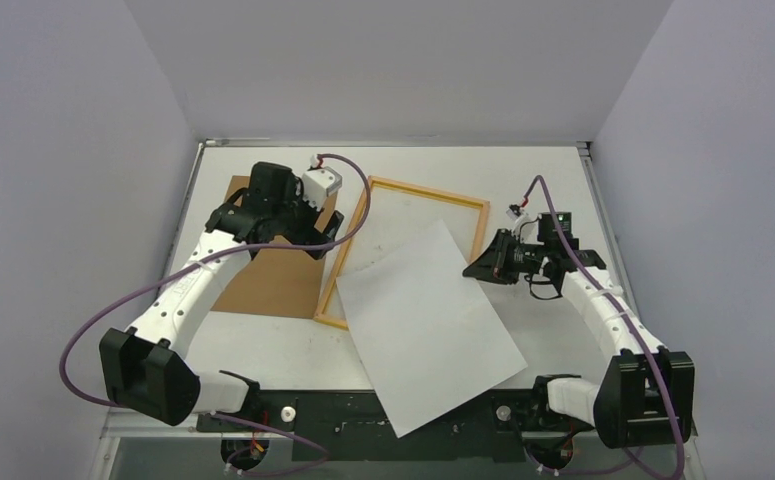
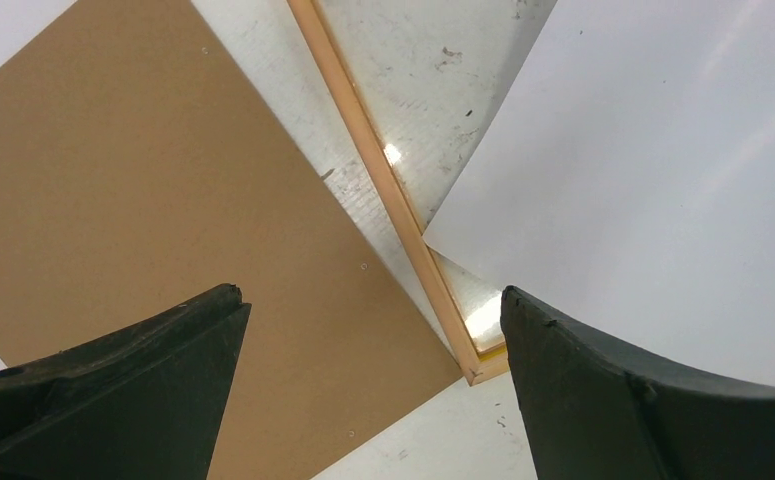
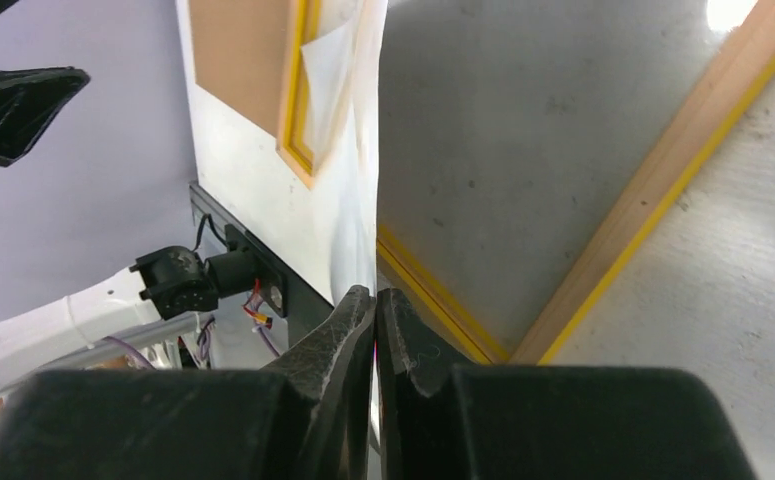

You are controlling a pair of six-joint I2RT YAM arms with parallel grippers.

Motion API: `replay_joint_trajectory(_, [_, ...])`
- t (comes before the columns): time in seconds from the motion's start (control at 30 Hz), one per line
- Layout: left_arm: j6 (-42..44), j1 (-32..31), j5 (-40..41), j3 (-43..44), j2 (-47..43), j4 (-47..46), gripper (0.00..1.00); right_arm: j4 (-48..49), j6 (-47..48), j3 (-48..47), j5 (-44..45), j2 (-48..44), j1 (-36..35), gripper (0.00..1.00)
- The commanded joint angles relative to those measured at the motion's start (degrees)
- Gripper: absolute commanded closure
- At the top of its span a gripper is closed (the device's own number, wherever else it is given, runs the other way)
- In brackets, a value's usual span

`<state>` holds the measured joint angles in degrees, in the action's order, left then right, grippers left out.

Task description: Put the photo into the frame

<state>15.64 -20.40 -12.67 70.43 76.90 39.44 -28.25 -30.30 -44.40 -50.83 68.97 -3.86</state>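
Observation:
The photo (image 1: 428, 325) lies white side up and askew, covering the near right part of the frame (image 1: 433, 192) and jutting past the table's near edge. The frame rests pale back up, with a yellow edge showing in the right wrist view. My right gripper (image 1: 475, 268) is at the photo's right edge. Up close, that gripper (image 3: 376, 300) is shut on the sheet (image 3: 368, 150), which runs edge-on away from the jaws over the frame's rail (image 3: 663, 170). My left gripper (image 2: 373, 300) hangs open and holds nothing, above the frame's left rail (image 2: 383, 175) and the photo's corner (image 2: 663, 150).
A brown fibreboard panel (image 1: 273, 275) lies flat left of the frame, partly under the left arm, and fills the left of the left wrist view (image 2: 143, 200). White walls close in the table on three sides. The arm bases and purple cables sit along the near edge.

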Motion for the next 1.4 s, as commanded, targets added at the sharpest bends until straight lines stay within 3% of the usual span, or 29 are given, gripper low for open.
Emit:
replay_joint_trajectory(0.0, [0.0, 0.4, -0.4, 4.5, -0.4, -0.6, 0.01, 5.9, -0.2, -4.1, -3.9, -2.7, -0.6, 0.95])
replay_joint_trajectory(0.5, [-2.1, 3.1, -0.7, 8.1, 0.6, 0.3, 0.02, 6.1, -1.3, -5.9, 3.3, -4.5, 3.4, 0.95])
replay_joint_trajectory(0.87, [-2.2, 3.9, -0.6, 6.7, 0.3, 0.5, 0.02, 19.8, -13.9, 1.9, 10.7, -4.5, 3.8, 0.95])
replay_joint_trajectory(1.37, [-2.4, 4.3, 1.0, 4.9, 0.9, -0.2, 0.01, 26.3, -21.9, 3.8, 20.9, -0.2, 1.3, 0.95])
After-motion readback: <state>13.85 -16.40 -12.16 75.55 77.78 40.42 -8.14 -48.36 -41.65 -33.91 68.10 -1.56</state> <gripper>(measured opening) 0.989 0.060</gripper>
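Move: My right hand already grips the photo, white side up, by its right edge; the middle of the frame it is meant for lies some 10 cm ahead of that hand, about 16 cm to its left and 13 cm below. The frame's near right corner is roughly 15 cm back and 3 cm left, the photo's middle about 11 cm back and 11 cm left. From my left hand, the frame's middle is about 3 cm ahead and 23 cm right. Keeping the photo's right edge pinched, I lift my right hand about 5 cm, then swing it forward along the frame's right side while veering right and sinking most of the way back, some 8 cm farther out in all, turning about 25 degrees clockwise to line the photo up with the frame. My empty, open left hand rises about 3 cm and drifts slightly forward and left. ##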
